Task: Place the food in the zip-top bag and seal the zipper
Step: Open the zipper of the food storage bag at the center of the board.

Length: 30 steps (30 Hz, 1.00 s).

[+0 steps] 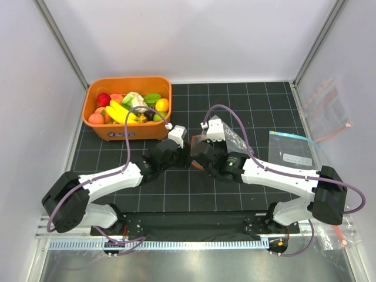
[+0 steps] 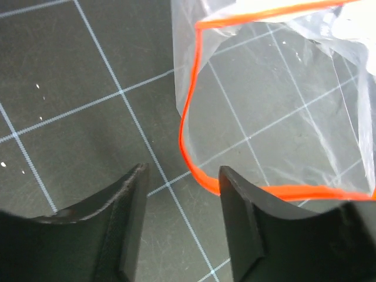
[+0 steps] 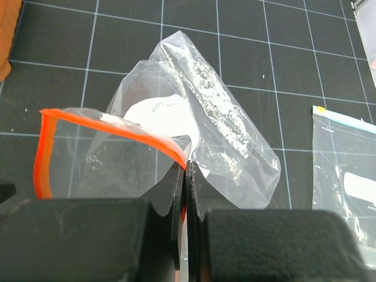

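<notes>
The food (image 1: 126, 107), small toy fruits and vegetables, lies in an orange basket (image 1: 128, 80) at the back left. The crinkly clear zip-top bag (image 3: 205, 111) rests on the black grid mat between the two arms, its mouth held open. My right gripper (image 3: 187, 167) is shut on the bag's rim, pinching the red-orange zipper (image 3: 117, 134). My left gripper (image 2: 183, 171) stands open just beside the mouth with only mat between its fingers. Its right finger (image 2: 244, 223) overlaps the zipper (image 2: 187, 117) in the view. From above, the bag (image 1: 235, 138) shows behind the right gripper (image 1: 198, 154).
A flat clear bag with a light-blue top edge (image 1: 291, 150) lies on the mat to the right, also seen in the right wrist view (image 3: 346, 182). Another clear bag (image 1: 329, 108) hangs on the right wall. White walls close in three sides.
</notes>
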{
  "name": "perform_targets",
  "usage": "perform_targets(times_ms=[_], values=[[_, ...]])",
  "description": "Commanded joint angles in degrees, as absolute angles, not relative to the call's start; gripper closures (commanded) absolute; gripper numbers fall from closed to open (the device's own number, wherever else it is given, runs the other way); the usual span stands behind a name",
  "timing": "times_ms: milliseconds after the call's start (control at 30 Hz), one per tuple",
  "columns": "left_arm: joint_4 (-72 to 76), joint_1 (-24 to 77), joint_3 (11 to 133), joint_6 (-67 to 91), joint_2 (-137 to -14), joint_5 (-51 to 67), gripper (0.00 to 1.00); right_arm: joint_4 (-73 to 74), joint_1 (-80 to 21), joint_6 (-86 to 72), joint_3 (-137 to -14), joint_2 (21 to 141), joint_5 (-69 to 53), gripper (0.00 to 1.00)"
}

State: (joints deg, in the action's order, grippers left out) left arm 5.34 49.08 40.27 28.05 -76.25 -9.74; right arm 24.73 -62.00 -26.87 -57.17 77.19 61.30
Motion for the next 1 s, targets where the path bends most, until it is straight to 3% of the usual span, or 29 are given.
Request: perform_targets(times_ms=[0, 200, 233, 267, 300, 467, 633, 833, 967], values=[[7.4, 49.0, 39.4, 27.3, -72.3, -8.6, 0.43, 23.7, -60.5, -27.3, -60.7, 78.0, 59.9, 0.99], [6.2, 48.9, 36.7, 27.7, -65.2, -10.5, 0.24, 23.2, -57.1, -27.2, -60.5, 78.7, 56.5, 0.99], [5.8, 48.9, 36.4, 28.1, -63.0, -11.7, 0.19, 23.2, -56.9, -27.2, -60.5, 78.8, 56.3, 0.99], [4.7, 48.9, 36.0, 28.6, -61.5, -12.7, 0.02, 23.1, -56.6, -27.2, -60.6, 79.3, 56.2, 0.99], [3.9, 48.9, 35.3, 29.0, -60.3, -14.5, 0.0, 23.3, -56.3, -27.2, -60.7, 79.5, 56.0, 0.99], [-3.2, 48.7, 35.3, 32.3, -50.6, -30.5, 0.0, 24.3, -56.3, -27.5, -62.0, 80.5, 55.3, 0.99], [-8.7, 46.8, 36.6, 39.0, -42.6, -39.2, 0.01, 23.8, -56.3, -27.6, -61.4, 79.7, 54.8, 0.99], [-17.4, 44.6, 46.5, 39.5, -45.6, -49.6, 0.0, 23.2, -56.3, -27.8, -60.5, 78.6, 54.0, 0.99], [-22.1, 37.8, 55.4, 40.4, -50.9, -49.2, 0.0, 23.6, -56.3, -28.0, -60.1, 77.9, 53.9, 0.99]])
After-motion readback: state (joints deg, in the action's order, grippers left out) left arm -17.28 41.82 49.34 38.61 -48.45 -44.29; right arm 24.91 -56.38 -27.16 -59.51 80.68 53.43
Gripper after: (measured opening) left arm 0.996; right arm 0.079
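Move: The orange food basket I head for has its middle some 25 cm left and 21 cm ahead of my left hand, a little below it. Its lime is about 12 cm left and 17 cm ahead, the bananas 28 cm left and 18 cm ahead. The bag's orange-edged mouth is centred roughly 6 cm to this hand's right, level with it. From my right hand, holding the mouth's rim, the basket is about 37 cm left and 21 cm ahead. I lift my left hand away from the bag mouth, fingers spreading from half to fully open, and sweep it left and up, some 17 cm each way, towards the basket's near right corner. On the way it turns about 45 degrees counter-clockwise and its fingertips tilt up. My right hand keeps its pinch on the zipper rim, easing about 2 cm forward and 2 cm down. ##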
